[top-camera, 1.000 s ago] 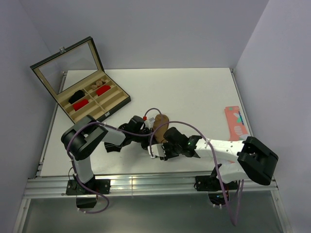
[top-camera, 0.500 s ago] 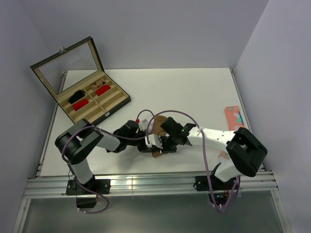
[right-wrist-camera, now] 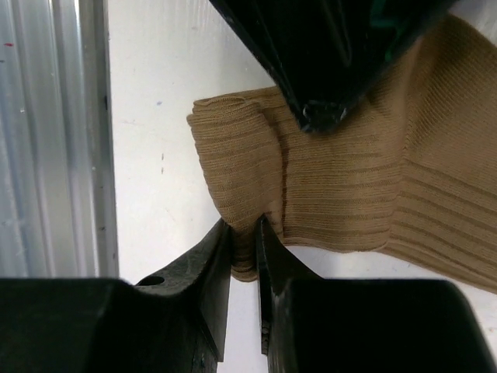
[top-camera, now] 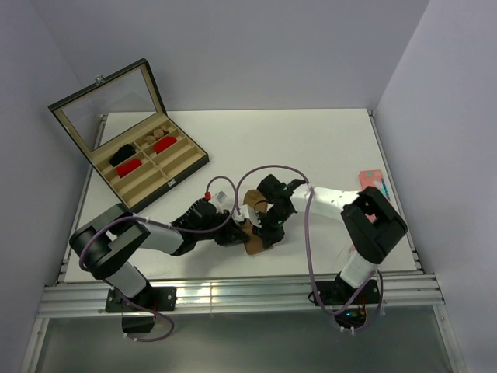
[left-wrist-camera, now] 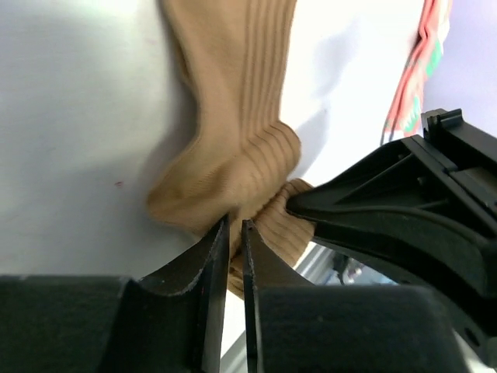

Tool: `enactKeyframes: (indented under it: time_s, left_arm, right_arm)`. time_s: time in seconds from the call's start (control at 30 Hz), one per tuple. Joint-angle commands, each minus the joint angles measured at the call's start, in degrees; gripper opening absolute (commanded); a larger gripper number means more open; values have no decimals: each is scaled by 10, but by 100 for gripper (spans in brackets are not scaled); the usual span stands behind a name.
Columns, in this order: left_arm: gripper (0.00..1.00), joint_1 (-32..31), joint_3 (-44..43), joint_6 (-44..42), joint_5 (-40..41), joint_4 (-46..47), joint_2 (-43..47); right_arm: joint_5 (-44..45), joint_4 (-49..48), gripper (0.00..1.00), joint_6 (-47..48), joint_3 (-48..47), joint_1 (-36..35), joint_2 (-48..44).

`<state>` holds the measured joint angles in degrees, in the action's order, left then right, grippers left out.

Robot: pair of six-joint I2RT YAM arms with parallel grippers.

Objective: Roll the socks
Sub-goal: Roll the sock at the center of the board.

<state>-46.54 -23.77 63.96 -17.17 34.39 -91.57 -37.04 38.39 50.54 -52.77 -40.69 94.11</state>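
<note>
The tan-brown sock (top-camera: 250, 223) lies on the white table near the front middle, between both grippers. In the left wrist view the tan sock (left-wrist-camera: 233, 116) is bunched and my left gripper (left-wrist-camera: 235, 225) is shut on its folded edge. In the right wrist view my right gripper (right-wrist-camera: 243, 229) is shut on a fold of the same tan sock (right-wrist-camera: 342, 194), with the left gripper's fingers (right-wrist-camera: 326, 62) just above. In the top view the left gripper (top-camera: 235, 235) and the right gripper (top-camera: 266, 233) meet at the sock. The black striped sock is not visible as a loose sock.
An open case (top-camera: 147, 159) with red and dark bundles stands at the back left. A coral-pink patterned sock (top-camera: 374, 186) lies at the right edge, partly behind the right arm. The table's metal front rail (right-wrist-camera: 54, 140) is close to the grippers.
Both grippers have turned but stayed nearly in place at the tan sock. The right arm has swung its elbow back and left, now covering part of the pink sock.
</note>
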Motion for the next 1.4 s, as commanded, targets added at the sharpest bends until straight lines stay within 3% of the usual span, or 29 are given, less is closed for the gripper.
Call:
enactKeyframes:
  time_s: [0.0, 0.47, 0.6, 0.7, 0.87, 1.37]
  left_arm:
    - [18, -14, 8, -15, 54, 30, 28]
    - [24, -63, 101, -70, 169, 82, 150]
    - [27, -93, 94, -141, 205, 73, 173]
    - [35, -112, 99, -179, 217, 88, 181]
    - [44, -125, 91, -233, 223, 100, 161]
    - [50, -152, 30, -319, 190, 120, 65]
  right_arm:
    - [-4, 99, 15, 16, -33, 11, 42]
    - [-9, 174, 16, -17, -137, 22, 152]
    - [-10, 186, 16, -26, -156, 22, 171]
    - [1, 184, 16, -38, -165, 21, 182]
    - [13, 179, 16, -64, -178, 21, 202]
    - [52, 182, 17, -116, -215, 21, 245]
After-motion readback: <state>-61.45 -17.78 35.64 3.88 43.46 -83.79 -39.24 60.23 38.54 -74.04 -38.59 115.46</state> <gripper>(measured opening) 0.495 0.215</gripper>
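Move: The brown sock's folded near end, already pinched between the right fingers, lies right at the right hand point, and from the left hand about 8 cm to its right and 2 cm back, about level in height. The sock's far end lies some 12 cm ahead of the left hand, 4 cm to its right and 2 cm lower. The striped sock is about 16 cm to the left hand's left, 6 cm ahead and 2 cm below. Right keeps pinching the fold, turning 30 degrees; left lifts about 4 cm, opens, then dips beside the fold. ##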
